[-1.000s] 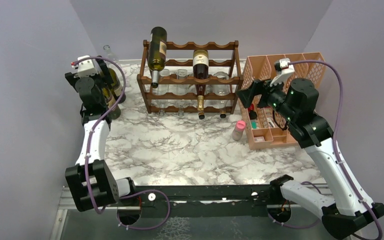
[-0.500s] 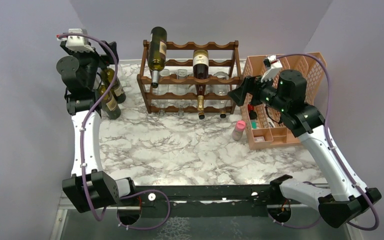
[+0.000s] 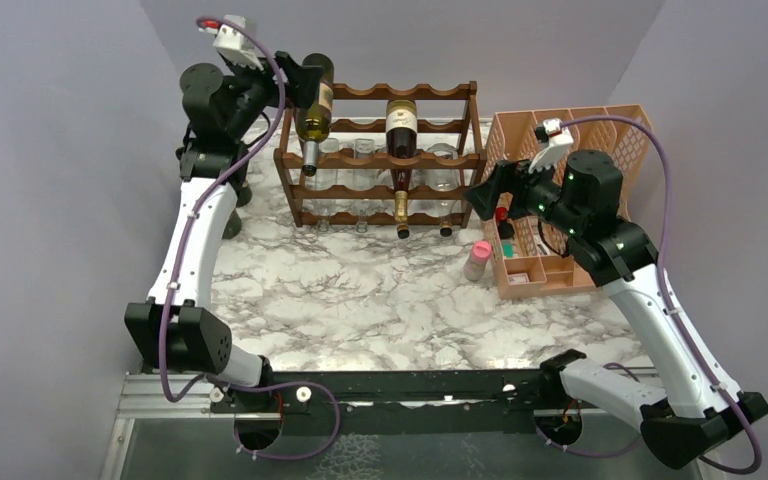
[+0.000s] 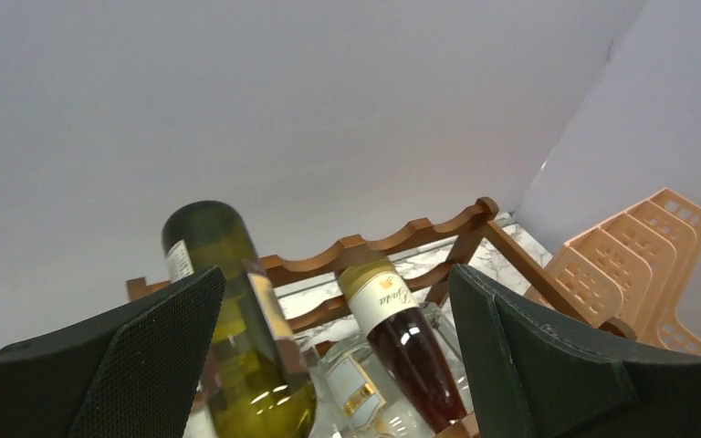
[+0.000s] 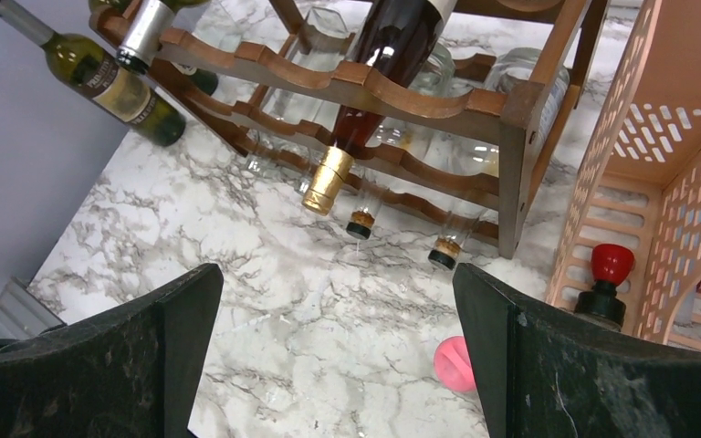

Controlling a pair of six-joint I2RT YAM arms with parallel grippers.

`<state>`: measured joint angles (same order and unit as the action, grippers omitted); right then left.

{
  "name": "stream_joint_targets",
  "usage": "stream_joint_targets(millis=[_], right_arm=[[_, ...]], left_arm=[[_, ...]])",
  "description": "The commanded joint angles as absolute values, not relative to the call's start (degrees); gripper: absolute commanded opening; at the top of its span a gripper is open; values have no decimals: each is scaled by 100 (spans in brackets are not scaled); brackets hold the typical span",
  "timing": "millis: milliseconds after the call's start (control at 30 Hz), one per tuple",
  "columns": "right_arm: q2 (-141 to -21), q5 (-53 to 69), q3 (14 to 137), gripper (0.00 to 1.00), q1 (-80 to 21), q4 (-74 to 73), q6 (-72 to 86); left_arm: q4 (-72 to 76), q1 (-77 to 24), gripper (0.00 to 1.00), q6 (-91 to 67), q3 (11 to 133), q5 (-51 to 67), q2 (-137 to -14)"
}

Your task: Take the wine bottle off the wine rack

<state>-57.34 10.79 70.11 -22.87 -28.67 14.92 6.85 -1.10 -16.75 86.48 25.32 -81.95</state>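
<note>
The wine rack (image 3: 380, 158) of dark red-brown wood stands at the back of the marble table. A green wine bottle (image 3: 314, 102) lies tilted in its top left slot. A red wine bottle (image 3: 401, 128) with a white label lies two slots to the right. My left gripper (image 3: 298, 80) hangs open, high at the rack's top left corner, against the green bottle's base end. In the left wrist view the green bottle (image 4: 237, 347) sits by the left finger, not gripped. My right gripper (image 3: 487, 193) stands open by the rack's right end, over bare table (image 5: 329, 365).
An orange mesh organizer (image 3: 575, 150) stands right of the rack, a red-capped item (image 5: 610, 265) inside it. A pink-capped bottle (image 3: 478, 260) stands on the table in front. Clear glass bottles (image 3: 362, 152) fill lower tiers. Another wine bottle (image 5: 109, 78) stands left of the rack.
My left arm rose from the standing bottles at the far left and swung right to the rack's top corner. The right arm shifted only slightly. Both grippers stayed open.
</note>
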Motion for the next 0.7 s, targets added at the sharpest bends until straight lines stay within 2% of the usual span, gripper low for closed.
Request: stream_joint_targets(millis=[0, 100, 367, 667], right_arm=[[-5854, 1127, 6879, 100, -2316, -2585, 1428], [-5811, 1124, 6831, 100, -2311, -2544, 1399], [-5488, 985, 6561, 100, -2310, -2313, 1349], [-5363, 940, 6502, 100, -2312, -2327, 1257]], left_arm=[[-571, -470, 98, -1308, 9579, 1358, -8690], [-1123, -600, 98, -1137, 10076, 766, -9041], [-2865, -922, 94, -969, 11810, 301, -10288], [-3669, -1322, 95, -710, 12570, -990, -11080]])
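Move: About 11 cm ahead of the left hand, level with it sideways and some 16 cm lower, the green wine bottle lies at the left end of the rack's top row, neck towards the robot. The dark red bottle lies in the rack about 19 cm to its right and somewhat lower; the bottles already taken off stand roughly 22 cm left of the left hand and 5 cm back. From the right hand, the green bottle lies about 27 cm ahead, 30 cm left and slightly lower. Swinging in over the rack with fingers held wide open, the left hand first goes forward with a small dip to the right, then sinks ever more steeply towards the green bottle's body, ending about 9 cm farther out and 10 cm lower. The fingers tip down by some 25 degrees while the hand turns about 15 degrees counter-clockwise, lining up with the bottle; no grip yet. ##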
